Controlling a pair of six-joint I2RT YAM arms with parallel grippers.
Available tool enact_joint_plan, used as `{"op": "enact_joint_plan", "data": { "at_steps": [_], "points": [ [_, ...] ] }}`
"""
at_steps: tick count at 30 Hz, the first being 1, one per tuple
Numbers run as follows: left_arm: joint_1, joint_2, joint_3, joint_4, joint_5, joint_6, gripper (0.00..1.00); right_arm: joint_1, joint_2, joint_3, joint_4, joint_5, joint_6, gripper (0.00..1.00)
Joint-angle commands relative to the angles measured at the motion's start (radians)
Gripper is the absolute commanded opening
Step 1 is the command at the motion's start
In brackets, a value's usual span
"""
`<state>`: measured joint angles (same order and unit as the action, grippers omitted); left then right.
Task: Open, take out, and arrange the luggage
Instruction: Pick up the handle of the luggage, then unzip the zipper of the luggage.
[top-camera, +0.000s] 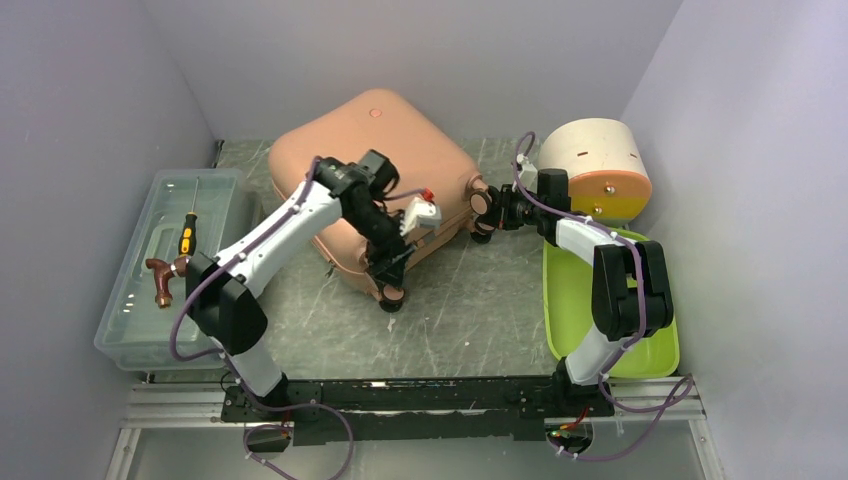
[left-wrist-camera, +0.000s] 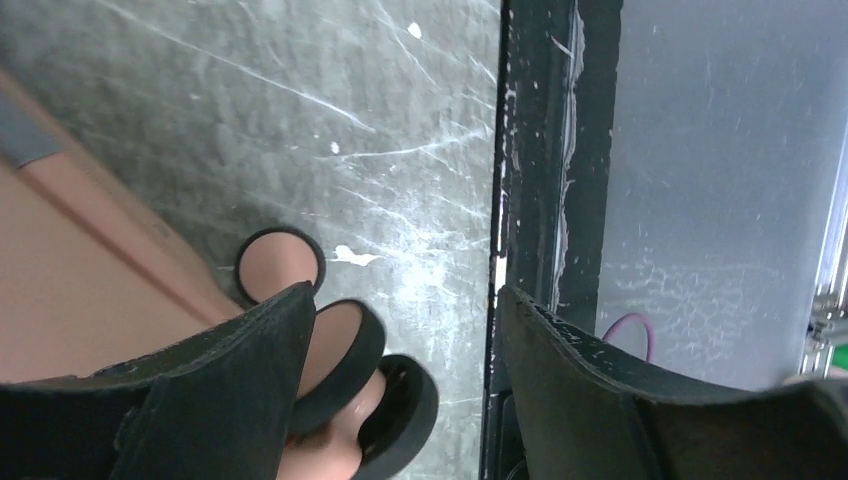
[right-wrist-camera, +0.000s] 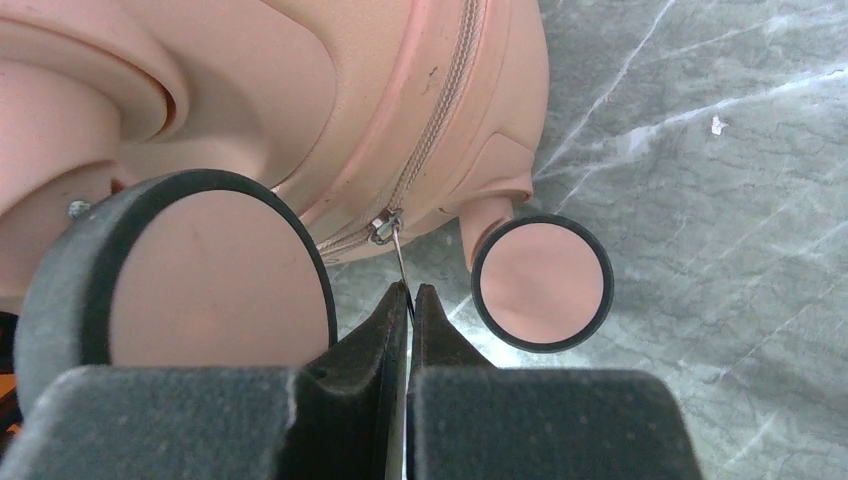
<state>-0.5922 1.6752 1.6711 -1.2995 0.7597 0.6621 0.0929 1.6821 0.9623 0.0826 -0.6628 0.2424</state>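
The salmon-pink luggage (top-camera: 370, 150) lies closed at the back centre of the table, its zip line (right-wrist-camera: 440, 120) running round the shell. My right gripper (right-wrist-camera: 410, 292) is at its right corner between two wheels (right-wrist-camera: 541, 282) and is shut on the thin metal zipper pull (right-wrist-camera: 399, 255). In the top view that gripper (top-camera: 490, 210) sits against the case's right corner. My left gripper (left-wrist-camera: 405, 295) hangs open over the near corner, where its left finger (left-wrist-camera: 230, 390) overlaps the black-rimmed wheels (left-wrist-camera: 345, 350). Wheels and bare table show between its fingers.
A clear plastic bin (top-camera: 130, 300) at the left holds a screwdriver (top-camera: 187, 235) and a brown fitting (top-camera: 160, 278). A lime-green tray (top-camera: 570, 290) lies at the right under my right arm. Behind it stands a cream drum with an orange face (top-camera: 598, 160). Walls close in on both sides.
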Motion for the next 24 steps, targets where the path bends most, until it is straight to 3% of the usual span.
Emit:
{"op": "enact_joint_plan", "data": {
  "at_steps": [1,13,20,22,24],
  "points": [
    [-0.055,0.022,0.013,-0.017,-0.105,-0.004,0.72,-0.069,0.032,0.028,-0.012,0.193,-0.041,0.00],
    [-0.054,-0.182,-0.288,-0.005,-0.228,-0.020,0.45,-0.082,0.078,0.096,-0.078,0.211,-0.026,0.00],
    [-0.033,-0.315,-0.460,0.035,-0.285,-0.048,0.18,-0.076,0.025,0.055,-0.034,0.372,-0.025,0.00],
    [-0.014,-0.359,-0.494,0.043,-0.288,-0.052,0.03,-0.076,0.013,0.055,-0.026,0.403,-0.023,0.00],
    [0.012,-0.409,-0.526,0.051,-0.292,-0.054,0.00,-0.075,0.000,0.048,-0.007,0.410,-0.012,0.00]
  ]
}}
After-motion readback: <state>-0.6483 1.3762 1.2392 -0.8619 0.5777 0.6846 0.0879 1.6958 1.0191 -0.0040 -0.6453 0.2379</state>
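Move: The suitcase's near upper wheel lies just below the open left hand: about 4 cm down, 2 cm to its left and 1 cm ahead. The near lower wheel stands some 16 cm below that hand, about 2 cm right and 1 cm back. The far upper wheel is roughly 18 cm ahead, 20 cm right and 4 cm lower. From the right hand, shut on the zip pull, the near upper wheel is about 18 cm back, 25 cm left and 7 cm higher. Down by about 4 cm goes the left hand onto the suitcase's near upper wheel, its fingers narrowing from well open to less than half open until they pinch the wheel. It then nearly stays in place while the wrist tilts some 20 degrees, swinging the fingertips forward. The right hand keeps its shut grip on the zip pull, almost still. ##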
